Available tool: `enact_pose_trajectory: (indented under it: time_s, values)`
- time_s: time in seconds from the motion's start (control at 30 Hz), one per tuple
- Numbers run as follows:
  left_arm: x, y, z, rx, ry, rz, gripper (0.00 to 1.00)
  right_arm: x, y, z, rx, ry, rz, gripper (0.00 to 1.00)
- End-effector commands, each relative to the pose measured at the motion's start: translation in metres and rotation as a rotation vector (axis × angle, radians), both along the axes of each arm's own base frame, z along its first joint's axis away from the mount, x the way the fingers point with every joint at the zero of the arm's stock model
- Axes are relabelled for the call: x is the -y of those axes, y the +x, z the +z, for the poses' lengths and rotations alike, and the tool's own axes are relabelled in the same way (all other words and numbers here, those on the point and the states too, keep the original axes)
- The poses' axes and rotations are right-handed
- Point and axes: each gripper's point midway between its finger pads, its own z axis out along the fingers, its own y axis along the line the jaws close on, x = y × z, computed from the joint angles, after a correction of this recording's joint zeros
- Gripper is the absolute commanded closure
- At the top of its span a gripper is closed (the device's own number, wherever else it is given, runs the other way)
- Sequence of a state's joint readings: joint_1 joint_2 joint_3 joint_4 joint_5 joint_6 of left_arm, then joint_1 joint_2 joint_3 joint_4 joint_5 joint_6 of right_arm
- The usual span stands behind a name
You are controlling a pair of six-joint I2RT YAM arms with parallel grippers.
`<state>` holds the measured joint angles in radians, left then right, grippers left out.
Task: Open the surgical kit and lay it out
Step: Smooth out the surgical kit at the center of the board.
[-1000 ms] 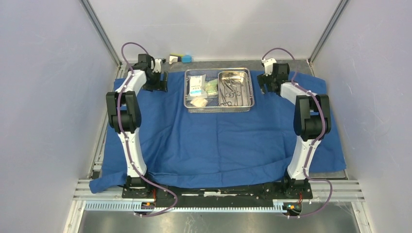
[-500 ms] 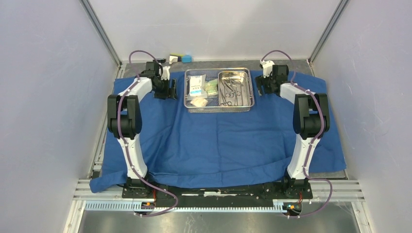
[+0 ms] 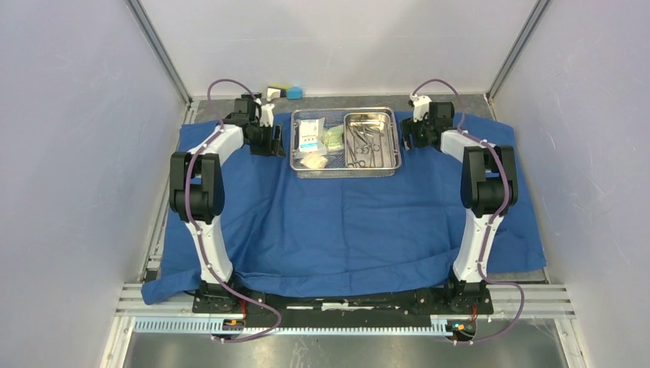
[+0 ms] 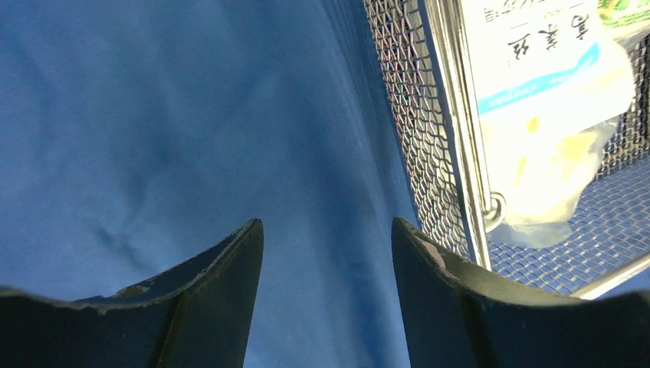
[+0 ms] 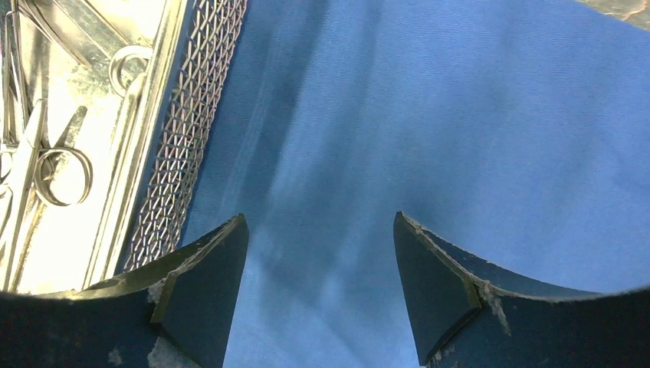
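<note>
The blue cloth wrap lies spread flat over the table. On its far middle stands the steel wire-mesh basket, with white and green packets in its left half and a steel pan with slim scissor-like instruments in its right half. My left gripper hovers open over bare cloth just left of the basket's mesh wall, a white packet showing beyond. My right gripper is open over the cloth just right of the basket, with instrument ring handles in the pan.
Small white, yellow and blue blocks sit on the grey table behind the cloth. The cloth hangs over the near table edge at the front left. Frame posts and pale walls close in both sides.
Both grippers have moved inward toward the basket's sides, the left one farther, and both have narrowed a little while staying open.
</note>
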<state>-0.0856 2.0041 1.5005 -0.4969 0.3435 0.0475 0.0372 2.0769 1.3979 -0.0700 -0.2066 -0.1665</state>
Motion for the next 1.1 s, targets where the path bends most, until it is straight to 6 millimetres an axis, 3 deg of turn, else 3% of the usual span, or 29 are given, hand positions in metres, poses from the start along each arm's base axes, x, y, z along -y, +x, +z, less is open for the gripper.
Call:
enact_pose_trajectory:
  time_s: [0.0,0.23,0.33,0.67,1.0,1.07]
  values:
    - [0.013,0.012,-0.007,0.0,-0.034,-0.005,0.33,-0.007,0.011,0.003,0.006,0.047,0.011,0.25]
    - [0.019,0.011,-0.022,-0.027,-0.038,-0.01,0.48,-0.009,0.004,-0.017,-0.047,0.037,0.015,0.32]
    - [0.02,0.011,-0.027,-0.051,-0.051,0.021,0.59,-0.008,0.002,-0.026,-0.077,0.03,0.013,0.4]
    - [0.016,0.016,-0.036,-0.074,-0.033,0.059,0.97,-0.002,0.009,-0.025,-0.07,0.003,-0.009,0.63]
    - [0.013,0.028,-0.042,-0.124,-0.052,0.126,0.98,0.005,0.023,-0.027,-0.068,-0.023,-0.047,0.98]
    - [0.013,0.031,-0.04,-0.126,-0.067,0.137,0.98,0.007,0.026,-0.026,-0.063,-0.03,-0.052,1.0]
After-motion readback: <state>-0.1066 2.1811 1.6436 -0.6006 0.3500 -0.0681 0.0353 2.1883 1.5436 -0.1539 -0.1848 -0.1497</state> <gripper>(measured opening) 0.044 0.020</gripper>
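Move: The surgical kit's blue cloth beside the wire basket is the aim of both hands. The left hand's fold lies about 5 cm below it and 2 cm to its right, level fore-and-aft; the basket's middle is some 22 cm right and 3 cm ahead. The right hand's patch lies roughly 2 cm ahead and 2 cm below, straight in line; the basket's middle is about 21 cm to its left and 1 cm ahead. Sink the left gripper about 4 cm onto the cloth, easing slightly right towards the wire basket's left side and tipping steeper by some 10 degrees, and shut its fingers on the raised fold. Lower the right gripper about 1.5 cm beside the basket's other side, then slide it forward about 2 cm while closing the fingers to pinch up cloth. ##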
